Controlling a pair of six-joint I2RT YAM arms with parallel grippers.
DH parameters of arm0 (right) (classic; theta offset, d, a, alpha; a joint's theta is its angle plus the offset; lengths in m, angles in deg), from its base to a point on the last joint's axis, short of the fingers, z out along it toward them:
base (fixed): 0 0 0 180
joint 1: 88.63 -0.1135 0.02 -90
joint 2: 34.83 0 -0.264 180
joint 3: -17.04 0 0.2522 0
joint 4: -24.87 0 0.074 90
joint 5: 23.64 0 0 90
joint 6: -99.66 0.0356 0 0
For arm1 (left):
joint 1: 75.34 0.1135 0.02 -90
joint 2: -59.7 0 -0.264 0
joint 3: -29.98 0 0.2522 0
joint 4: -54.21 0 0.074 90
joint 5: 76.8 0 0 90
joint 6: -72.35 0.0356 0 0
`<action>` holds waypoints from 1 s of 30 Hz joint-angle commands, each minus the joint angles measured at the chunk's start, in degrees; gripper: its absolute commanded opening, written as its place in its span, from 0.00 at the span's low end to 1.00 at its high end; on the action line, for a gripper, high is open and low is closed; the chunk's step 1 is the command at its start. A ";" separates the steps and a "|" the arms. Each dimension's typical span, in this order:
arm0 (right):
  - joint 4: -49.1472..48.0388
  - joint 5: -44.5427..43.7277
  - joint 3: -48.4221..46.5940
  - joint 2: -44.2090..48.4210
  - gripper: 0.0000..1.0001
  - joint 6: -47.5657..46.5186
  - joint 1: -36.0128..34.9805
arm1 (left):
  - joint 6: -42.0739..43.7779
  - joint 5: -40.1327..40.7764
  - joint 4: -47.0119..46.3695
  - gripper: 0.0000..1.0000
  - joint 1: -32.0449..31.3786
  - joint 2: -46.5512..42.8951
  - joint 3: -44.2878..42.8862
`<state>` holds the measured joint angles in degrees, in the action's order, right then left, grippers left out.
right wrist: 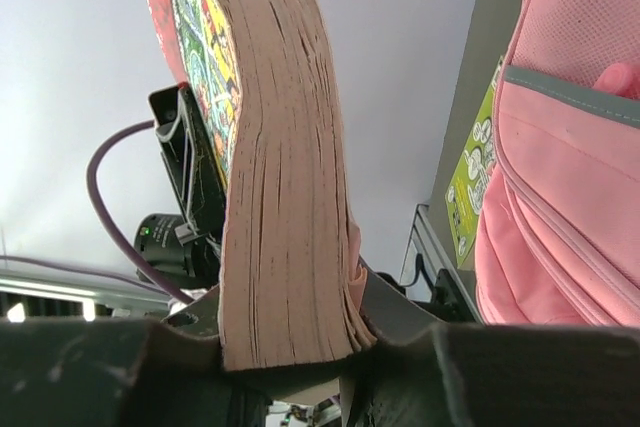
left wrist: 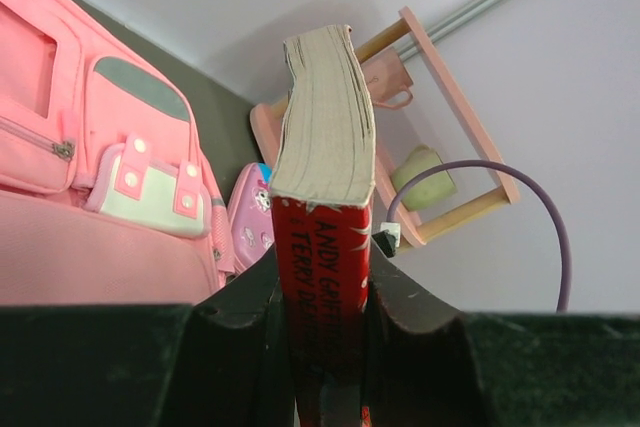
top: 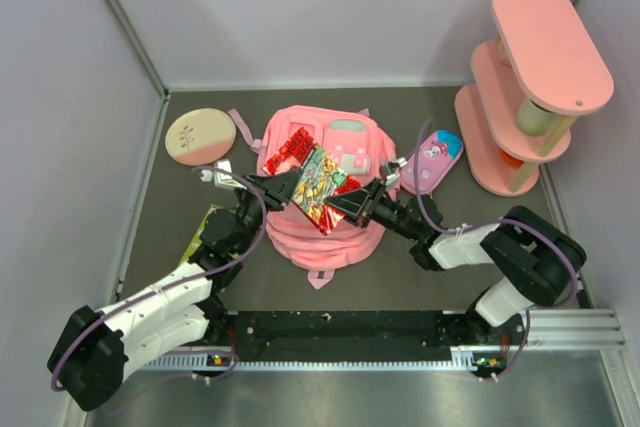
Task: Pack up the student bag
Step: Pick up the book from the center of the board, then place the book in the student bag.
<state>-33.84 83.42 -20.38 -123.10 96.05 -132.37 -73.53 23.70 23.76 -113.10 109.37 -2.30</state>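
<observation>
The student bag [top: 330, 237] lies flat in the middle of the table, a pink backpack with its front pockets up. Above it hangs a thick paperback book [top: 318, 187] with a red spine and a colourful cover. My left gripper [top: 283, 187] is shut on the book from the left, and the left wrist view shows its jaws pinching the red spine [left wrist: 322, 247]. My right gripper [top: 350, 199] is shut on the opposite edge, and the right wrist view shows the page block [right wrist: 285, 197] pressed between its jaws. The bag [right wrist: 570, 177] lies directly below the book.
A pink tiered shelf [top: 530, 87] stands at the back right, with a small pink pencil case [top: 432, 160] next to it. A round pink and beige disc [top: 200, 134] lies at the back left. A green booklet [top: 200, 232] lies under the left arm. Grey walls enclose the table.
</observation>
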 commanded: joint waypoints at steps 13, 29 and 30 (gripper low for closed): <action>40.60 -15.54 1.69 34.00 0.00 -21.40 -0.46 | 25.55 -2.76 43.93 0.99 -0.04 -7.22 -15.74; 96.63 -42.02 -12.98 60.58 0.00 -28.55 -0.02 | 49.88 -9.18 72.76 0.99 -14.45 13.95 -30.43; 97.94 -41.93 -13.43 60.84 0.00 -28.91 0.15 | 50.68 -9.44 73.81 0.98 -14.36 14.57 -30.87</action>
<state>59.23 45.32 -28.75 -64.78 69.27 -132.33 -31.89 16.00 90.71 -127.48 122.50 -29.45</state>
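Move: The red comic book hangs between both hands above the backpack: its middle is about 4 cm right of the left hand, and some 5 cm ahead and 6 cm left of the right hand, slightly higher. The backpack's near end is some 10 cm back, 5 cm right and 20 cm below the left hand. From the right hand, the pencil case lies about 16 cm ahead, 21 cm right, 17 cm down. The left fingers let go of the book's spine and open wide while the right keeps its pinch on the page edge, carrying the book about 18 cm right off the backpack, fingertips swinging clockwise and dipping. Emptied, the left hand sinks some 13 cm and draws back 8 cm, also going right, towards the backpack's near end, rolling strongly so the fingers tip down. ##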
